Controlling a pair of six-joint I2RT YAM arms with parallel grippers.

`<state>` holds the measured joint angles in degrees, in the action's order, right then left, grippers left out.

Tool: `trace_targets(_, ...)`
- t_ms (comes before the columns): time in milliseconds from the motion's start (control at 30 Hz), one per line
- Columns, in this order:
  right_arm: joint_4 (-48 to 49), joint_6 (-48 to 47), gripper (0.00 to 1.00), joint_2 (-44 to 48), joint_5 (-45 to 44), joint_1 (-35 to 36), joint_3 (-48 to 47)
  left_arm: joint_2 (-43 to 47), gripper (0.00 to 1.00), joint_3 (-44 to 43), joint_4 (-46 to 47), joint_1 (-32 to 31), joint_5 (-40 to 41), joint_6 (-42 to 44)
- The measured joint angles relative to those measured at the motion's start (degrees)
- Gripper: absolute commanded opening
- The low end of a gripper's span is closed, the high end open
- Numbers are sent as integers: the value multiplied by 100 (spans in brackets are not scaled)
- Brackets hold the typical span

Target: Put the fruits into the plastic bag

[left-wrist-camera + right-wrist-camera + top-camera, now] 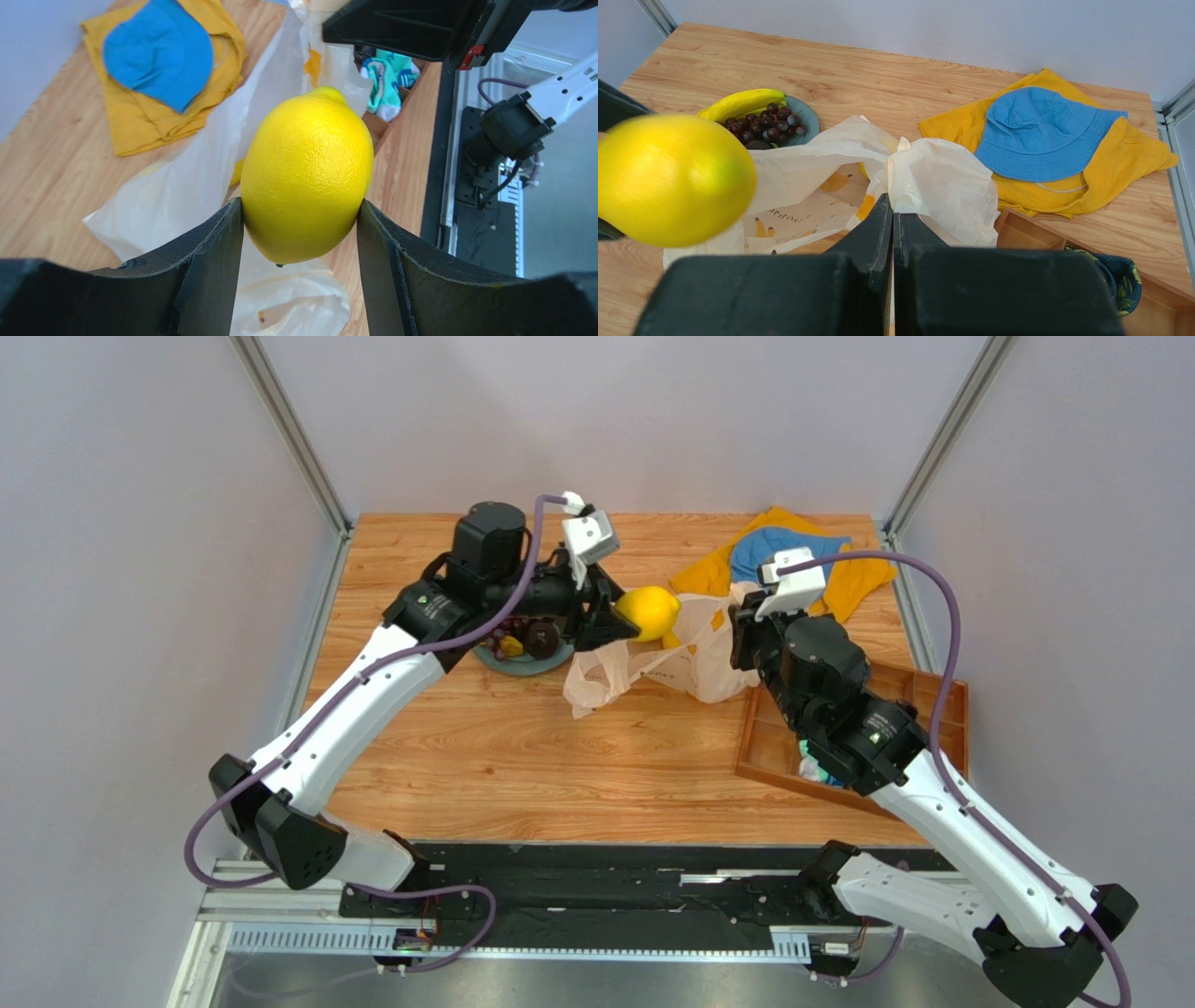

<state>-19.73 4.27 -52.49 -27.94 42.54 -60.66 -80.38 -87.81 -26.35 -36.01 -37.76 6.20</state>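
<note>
My left gripper (629, 616) (302, 213) is shut on a roundish yellow fruit (650, 612) (307, 175) (671, 178) and holds it in the air over the left part of the plastic bag (631, 672) (182, 189) (941, 182). The bag is pale and crinkly, and its upper edge is pinched and held up by my shut right gripper (746, 623) (893, 204). A grey-blue plate (522, 665) (809, 120) to the left of the bag carries a banana (741, 103) and dark grapes (770, 126). The left arm covers most of the plate in the top view.
An orange-yellow cloth (859, 584) (1120, 161) with a blue hat (767, 549) (1039, 133) on it lies at the back right. A wooden tray (786, 745) (1027, 234) sits at the right under my right arm. Metal frame posts stand at both back corners.
</note>
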Motion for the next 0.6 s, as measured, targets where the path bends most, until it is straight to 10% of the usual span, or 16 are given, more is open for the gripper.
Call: trace_targets(600,-17,26,0,11,105,0,0,-1659,42,-216,-400,-542,1891,-192)
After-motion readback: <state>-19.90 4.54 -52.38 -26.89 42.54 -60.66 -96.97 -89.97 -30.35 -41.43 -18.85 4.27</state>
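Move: The lemon is already in the left gripper. The bag's mouth lies about 7 cm ahead of that hand, 4 cm to its right and 16 cm below. The bag rim pinched by the right fingers is some 10 cm to the left hand's right, 2 cm ahead and nearly level. The fruit plate is roughly 18 cm ahead, 17 cm left and 30 cm down. From the right hand the mouth is some 6 cm ahead, 6 cm left and 14 cm below. Lower the left gripper quickly, about 13 cm, to bring the held lemon down into the bag's mouth, easing a little to the right at first and then some 5 cm forward. Tip the right-pointing fingers down by around 20 degrees on the way and swing them slightly counter-clockwise, keeping the grip closed on the lemon. Keep the right gripper still, pinching the rim up. ##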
